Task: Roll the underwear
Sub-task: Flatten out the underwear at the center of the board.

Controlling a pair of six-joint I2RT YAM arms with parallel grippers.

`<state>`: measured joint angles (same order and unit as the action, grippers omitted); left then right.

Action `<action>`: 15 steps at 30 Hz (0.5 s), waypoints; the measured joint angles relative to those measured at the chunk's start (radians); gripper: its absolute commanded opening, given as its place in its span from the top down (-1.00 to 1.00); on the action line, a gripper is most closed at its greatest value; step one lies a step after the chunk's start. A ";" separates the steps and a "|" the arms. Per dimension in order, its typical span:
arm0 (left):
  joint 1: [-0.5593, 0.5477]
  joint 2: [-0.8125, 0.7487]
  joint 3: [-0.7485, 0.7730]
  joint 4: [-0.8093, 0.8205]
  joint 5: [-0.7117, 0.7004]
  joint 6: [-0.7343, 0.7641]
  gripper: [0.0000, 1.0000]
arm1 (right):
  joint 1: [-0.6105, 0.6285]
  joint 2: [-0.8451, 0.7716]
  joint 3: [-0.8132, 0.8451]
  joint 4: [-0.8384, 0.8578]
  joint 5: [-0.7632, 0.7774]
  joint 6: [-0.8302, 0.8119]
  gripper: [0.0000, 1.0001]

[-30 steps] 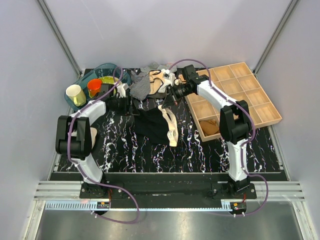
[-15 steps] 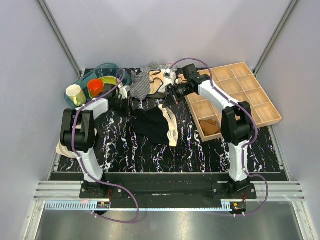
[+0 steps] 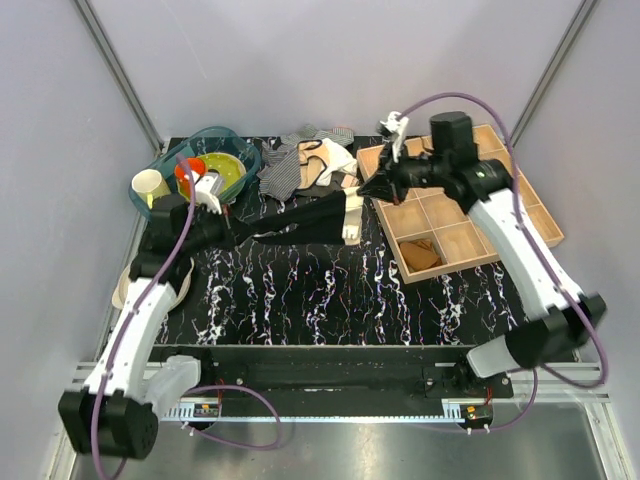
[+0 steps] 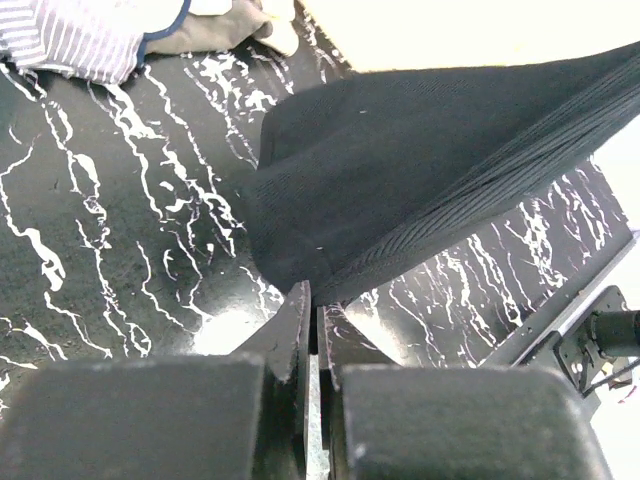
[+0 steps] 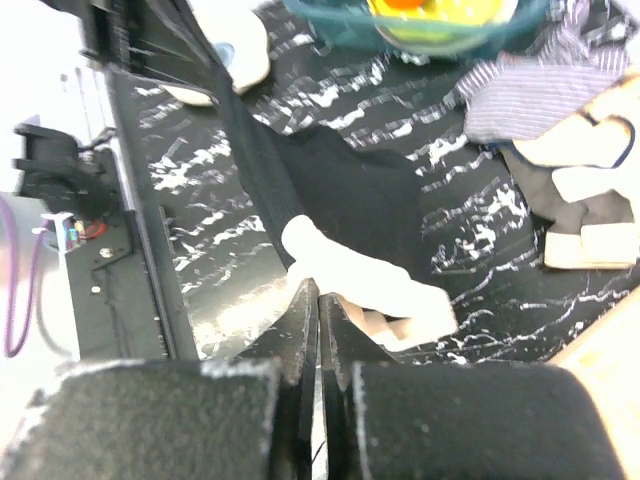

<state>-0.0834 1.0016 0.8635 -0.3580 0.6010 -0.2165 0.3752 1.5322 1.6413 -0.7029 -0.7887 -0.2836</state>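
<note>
The underwear (image 3: 300, 218) is black with a cream patch (image 3: 352, 215). It hangs stretched as a long band above the marbled table between my two grippers. My left gripper (image 3: 229, 233) is shut on its left end. In the left wrist view the black fabric (image 4: 420, 160) runs out from the pinched fingertips of the left gripper (image 4: 313, 300). My right gripper (image 3: 369, 191) is shut on the right end by the cream patch. In the right wrist view the cream patch (image 5: 360, 275) sits at the tips of the right gripper (image 5: 318, 295), and the underwear (image 5: 350, 200) stretches away from it.
A teal basin (image 3: 236, 140) with cups stands at the back left. A grey-and-white striped cloth (image 3: 285, 172) and other garments lie at the back middle. A wooden compartment tray (image 3: 500, 190) at the right holds a tan bundle (image 3: 422, 255).
My left gripper has shut on the underwear's edge. Both arms rose and drew apart, pulling the crumpled black heap into a taut band off the table.
</note>
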 measured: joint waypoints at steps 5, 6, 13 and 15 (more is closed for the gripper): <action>-0.002 -0.193 -0.054 -0.009 0.037 -0.012 1.00 | -0.003 -0.234 -0.071 0.037 -0.112 0.056 1.00; -0.003 -0.231 -0.057 -0.014 0.050 -0.013 1.00 | -0.003 -0.266 -0.083 0.040 -0.145 0.068 1.00; -0.003 -0.471 -0.075 -0.014 0.166 -0.072 0.88 | -0.005 -0.422 -0.142 0.047 -0.277 0.138 1.00; -0.003 -0.520 -0.095 -0.008 0.193 -0.112 0.87 | -0.005 -0.449 -0.196 0.078 -0.261 0.172 1.00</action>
<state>-0.0868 0.4816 0.7681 -0.3656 0.7937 -0.3286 0.3702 1.0828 1.4452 -0.6250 -1.0500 -0.1120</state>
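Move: Both hands hold the underwear stretched in the air. The open centre of the board lies about 13 cm right of the left hand, 2 cm ahead and 18 cm below; from the right hand, some 9 cm left, 2 cm back and 27 cm below. The clothes pile is about 20 cm ahead and 10 cm left of the right hand; the divided box is 14 cm ahead, 20 cm right. Both hands, still pinching the underwear, whip it back over 10 cm and up about 9 cm. ##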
